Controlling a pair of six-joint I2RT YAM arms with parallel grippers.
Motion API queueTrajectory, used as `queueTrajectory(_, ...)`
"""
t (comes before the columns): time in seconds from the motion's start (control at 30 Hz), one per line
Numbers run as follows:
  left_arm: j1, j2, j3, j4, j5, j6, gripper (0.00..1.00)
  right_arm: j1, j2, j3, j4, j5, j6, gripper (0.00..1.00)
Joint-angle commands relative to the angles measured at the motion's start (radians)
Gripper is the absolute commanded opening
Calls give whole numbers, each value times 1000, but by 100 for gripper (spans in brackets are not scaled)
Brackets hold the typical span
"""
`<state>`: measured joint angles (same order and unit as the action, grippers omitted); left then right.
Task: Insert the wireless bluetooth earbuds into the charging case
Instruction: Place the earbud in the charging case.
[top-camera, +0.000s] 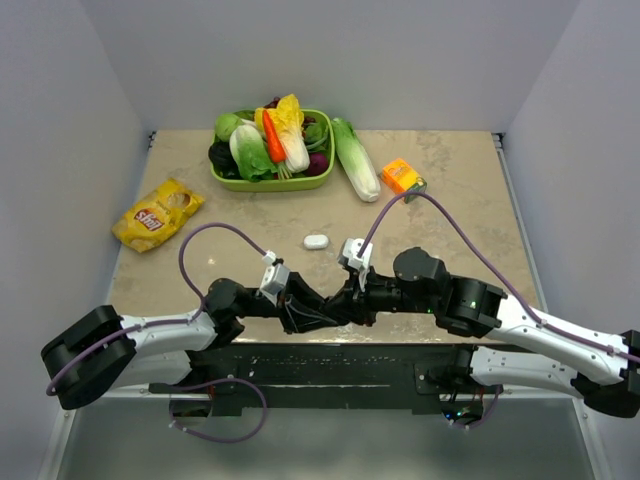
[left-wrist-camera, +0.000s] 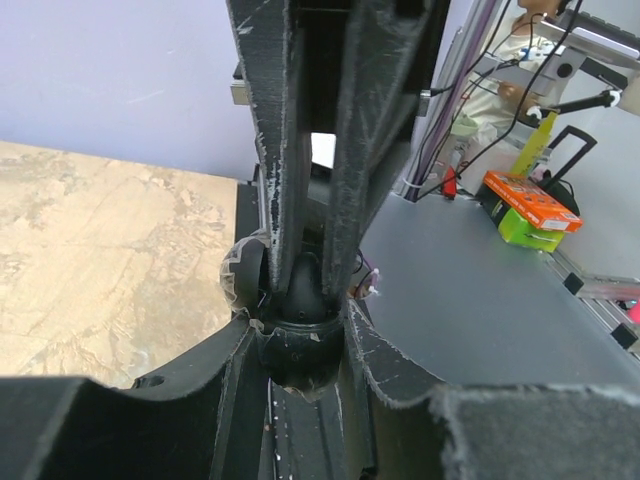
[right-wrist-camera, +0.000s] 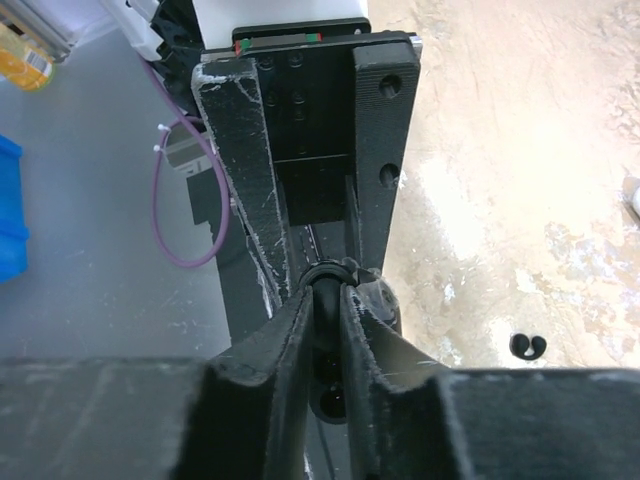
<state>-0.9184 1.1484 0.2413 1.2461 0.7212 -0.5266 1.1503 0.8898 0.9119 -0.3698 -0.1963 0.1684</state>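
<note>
My two grippers meet tip to tip above the table's near edge. The left gripper (top-camera: 312, 305) (left-wrist-camera: 298, 320) is shut on a round black charging case (left-wrist-camera: 298, 352). The right gripper (top-camera: 340, 300) (right-wrist-camera: 323, 295) comes at it from the opposite side, its fingers (left-wrist-camera: 275, 150) pressed against both sides of a glossy black earbud (right-wrist-camera: 325, 312) (left-wrist-camera: 303, 285). The earbud's end sits in the case's mouth. A small white closed case (top-camera: 316, 241) lies on the table behind the grippers. The other black earbud lies on the table.
A green basket (top-camera: 270, 186) of vegetables stands at the back, with a long cabbage (top-camera: 356, 160) and an orange carton (top-camera: 401, 176) to its right. A yellow chip bag (top-camera: 157, 214) lies at the left. The other black earbud rests on the table.
</note>
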Motion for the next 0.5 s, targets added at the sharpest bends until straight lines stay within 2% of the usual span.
queueTrajectory(0.0, -2, -23, 49, 88, -39, 31, 0, 8, -9, 1, -3, 31, 19, 27)
queueTrajectory(0.03, -2, -22, 46, 88, -39, 31, 0, 8, -14, 1, 5, 32, 32, 32)
queueTrajectory(0.13, -4, -15, 41, 95, -42, 31, 0, 8, -35, 8, 26, 51, 58, 38)
queueTrajectory(0.27, -7, -13, 33, 96, -54, 37, 0, 6, -81, 36, 42, 109, 92, 41)
queueTrajectory(0.47, -7, -18, -2, 110, -71, 42, 0, 6, -256, 53, 54, 313, 114, 46)
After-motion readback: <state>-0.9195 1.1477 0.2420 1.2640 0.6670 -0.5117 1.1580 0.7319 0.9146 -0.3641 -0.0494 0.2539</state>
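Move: At the right fingertips sits the open black charging case, about 2 cm to the left of that hand and 1 cm below it. The left hand holds this case, its middle some 1 cm to the right of that hand and level with it. On the table, some 20 cm below the right hand, the spare earbud lies about 9 cm ahead and 2 cm to the right, and the white case about 23 cm ahead and 4 cm to the left. Opening its fingers to nearly half, the right hand lets go of the earbud at the black case and, after a short pause, pulls away faster and faster: up about 5 cm and some 3 cm to the right. Its fingers tip up and swing clockwise about 10 degrees each. The left hand keeps its grip on the case, easing forward about 1 cm. ##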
